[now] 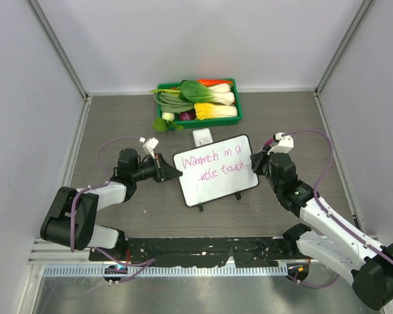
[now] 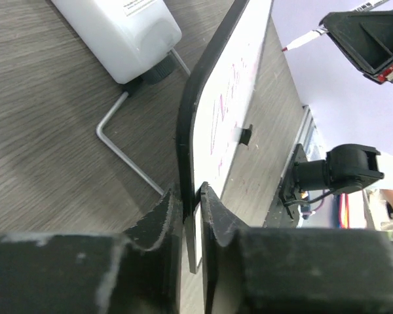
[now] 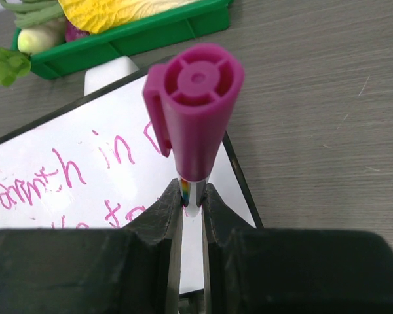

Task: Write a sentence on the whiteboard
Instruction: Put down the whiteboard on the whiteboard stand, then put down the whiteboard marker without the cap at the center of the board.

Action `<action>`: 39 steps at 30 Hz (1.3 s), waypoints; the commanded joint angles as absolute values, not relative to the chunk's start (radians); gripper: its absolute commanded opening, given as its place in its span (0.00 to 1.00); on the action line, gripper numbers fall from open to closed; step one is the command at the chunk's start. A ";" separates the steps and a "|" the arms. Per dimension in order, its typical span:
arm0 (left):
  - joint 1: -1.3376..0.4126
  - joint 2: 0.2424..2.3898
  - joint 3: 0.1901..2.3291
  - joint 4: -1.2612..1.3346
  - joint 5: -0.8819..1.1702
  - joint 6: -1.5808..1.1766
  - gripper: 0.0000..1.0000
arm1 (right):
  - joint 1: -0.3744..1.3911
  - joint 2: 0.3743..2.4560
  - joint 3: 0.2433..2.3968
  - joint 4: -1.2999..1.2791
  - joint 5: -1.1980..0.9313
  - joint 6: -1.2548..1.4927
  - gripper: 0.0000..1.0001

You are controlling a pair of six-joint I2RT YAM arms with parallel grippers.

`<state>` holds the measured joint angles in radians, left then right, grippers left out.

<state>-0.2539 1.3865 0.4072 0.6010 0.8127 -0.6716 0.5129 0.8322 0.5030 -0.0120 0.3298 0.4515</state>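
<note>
The whiteboard (image 1: 230, 175) lies tilted on the table's middle, with its two black feet on the near edge. The sentence (image 1: 209, 160), in pink handwriting over two lines, reads roughly "Warmth in a little touch". My left gripper (image 1: 172, 171) is at the board's left edge. In the left wrist view its jaws (image 2: 188, 196) are shut on the dark rim of the whiteboard (image 2: 239, 59). At the board's right edge, my right gripper (image 1: 259, 160) is shut on a marker (image 3: 193, 111) with a magenta cap. The marker stands over the board (image 3: 65, 124), and its tip is hidden.
A green tray (image 1: 239, 108) of vegetables sits at the back centre. A small white box (image 1: 202, 137) lies just behind the board, with a bent metal rod (image 2: 121, 140) beside it. Grey walls close in the left, right and back.
</note>
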 commanded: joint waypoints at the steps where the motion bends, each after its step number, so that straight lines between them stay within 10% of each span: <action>1: -0.249 1.362 0.387 0.584 0.681 -0.606 0.20 | 0.508 0.831 0.566 -0.070 0.292 0.469 0.01; 7: -0.250 1.261 0.359 0.565 0.615 -0.604 0.62 | 0.509 0.788 0.561 -0.135 0.221 0.521 0.01; 17: -0.252 1.022 0.331 0.469 0.499 -0.641 1.00 | 0.508 0.713 0.519 -0.218 0.106 0.647 0.01; 39: -0.250 0.857 0.531 0.129 0.233 -0.804 1.00 | 0.508 0.546 0.273 -0.425 -0.037 0.963 0.11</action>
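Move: The left fingers still pinch the whiteboard's left edge; the board's middle lies about 12 cm to that hand's right, nearly level in height and 1 cm ahead. Behind it the white bottle is some 9 cm ahead and 7 cm right; the stand's left foot sits 11 cm back, 6 cm right, 9 cm below. From the right hand, holding the marker, the board's middle is about 12 cm left, 2 cm back, 6 cm lower. The left fingers let go of the whiteboard's left edge, spreading to full width while the hand backs off to the left and then lifts away, about 9 cm up in all, turning some 25 degrees counter-clockwise. The right hand keeps its grip on the marker and draws back about 11 cm past the board's right end, dropping some 10 cm mostly late, as it tips down and rolls its left side up. ##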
